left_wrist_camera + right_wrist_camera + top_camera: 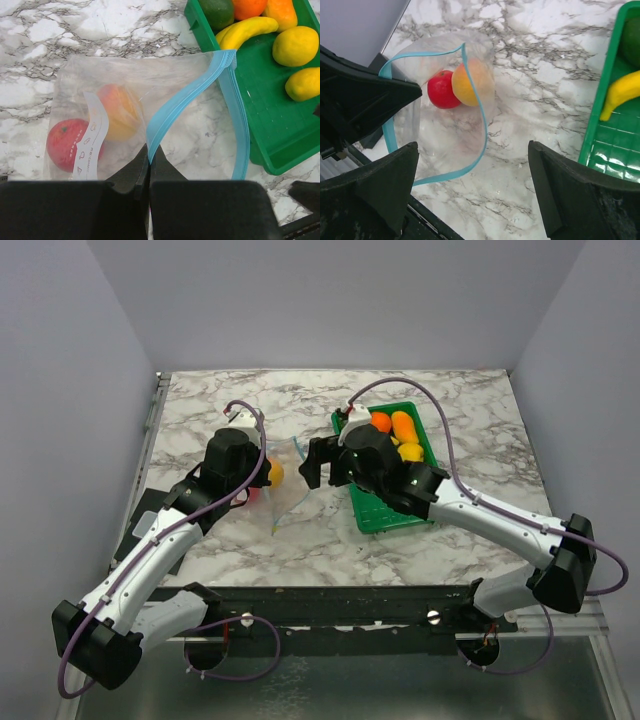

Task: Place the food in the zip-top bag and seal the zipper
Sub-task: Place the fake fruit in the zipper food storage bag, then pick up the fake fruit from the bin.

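Observation:
The zip-top bag (125,85) lies on the marble with its mouth held open. My left gripper (149,151) is shut on the upper lip's light blue zipper (185,95). Inside the bag sit a red piece (441,90) and an orange fruit (470,82). My right gripper (473,147) hangs open and empty just above the bag's mouth, over its zipper (482,125). More food lies in the green tray (280,125): a banana (247,30), two lemons (296,46), oranges (248,7) and a dark green piece (217,11). From above, the right gripper (322,468) is between bag (290,495) and tray (385,510).
The green tray stands directly right of the bag, a strip of marble between it and the bag's mouth. The table's front edge and a black rail (330,595) run close below the bag. Grey walls enclose the table on three sides.

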`<state>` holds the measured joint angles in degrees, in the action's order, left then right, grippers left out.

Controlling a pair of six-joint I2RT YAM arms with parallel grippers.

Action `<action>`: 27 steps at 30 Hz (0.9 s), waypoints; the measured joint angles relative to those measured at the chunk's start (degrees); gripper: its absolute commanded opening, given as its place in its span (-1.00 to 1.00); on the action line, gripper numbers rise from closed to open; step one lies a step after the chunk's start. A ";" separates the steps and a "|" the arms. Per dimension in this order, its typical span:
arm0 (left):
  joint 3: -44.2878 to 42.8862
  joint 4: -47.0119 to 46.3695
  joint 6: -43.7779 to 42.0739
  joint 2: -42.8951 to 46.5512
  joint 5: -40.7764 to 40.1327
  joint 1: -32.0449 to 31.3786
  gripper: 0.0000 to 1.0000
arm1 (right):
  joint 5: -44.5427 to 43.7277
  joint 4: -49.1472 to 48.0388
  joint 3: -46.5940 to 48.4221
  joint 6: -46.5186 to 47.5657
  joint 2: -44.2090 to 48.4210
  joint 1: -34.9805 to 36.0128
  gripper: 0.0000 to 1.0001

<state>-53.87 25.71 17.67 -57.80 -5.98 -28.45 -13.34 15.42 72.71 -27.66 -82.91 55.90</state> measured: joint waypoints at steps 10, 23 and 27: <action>0.00 0.00 0.00 0.00 0.00 0.00 -1.00 | -14.78 2.45 -3.08 -2.51 6.80 0.02 0.79; 0.00 0.00 0.00 -0.02 0.00 0.00 -1.00 | -27.56 15.58 -6.51 -7.69 7.74 -3.06 0.82; 0.00 0.00 0.00 -0.02 0.00 0.00 -1.00 | -27.52 18.14 -9.16 -9.01 7.74 -6.84 0.88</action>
<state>-53.87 25.71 17.67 -57.82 -5.98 -28.45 -40.86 33.56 63.55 -36.67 -75.18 49.06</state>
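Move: The right hand, empty, has the nearer lemon in the green tray about 23 cm to its right, some 5 cm farther out and 12 cm below. A rounder yellow fruit lies about 6 cm beyond that lemon, the banana some 12 cm right of the hand and 13 cm ahead. The bag's open mouth is roughly 6 cm left of the hand, about level with it fore and aft. From the left hand, that lemon is some 27 cm to the right and barely ahead. The empty right hand swings away from the bag's mouth about 17 cm to the right and slightly forward, rising some 2 cm at first and then sinking to about 5 cm below its starting height, over the near part of the green tray towards the fruit. On the way the wrist turns some 35 degrees clockwise until the fingers point nearly straight forward, its left side dipping a little and the fingers staying wide open, while the left hand stays still and keeps the bag's blue zipper edge pinched. ##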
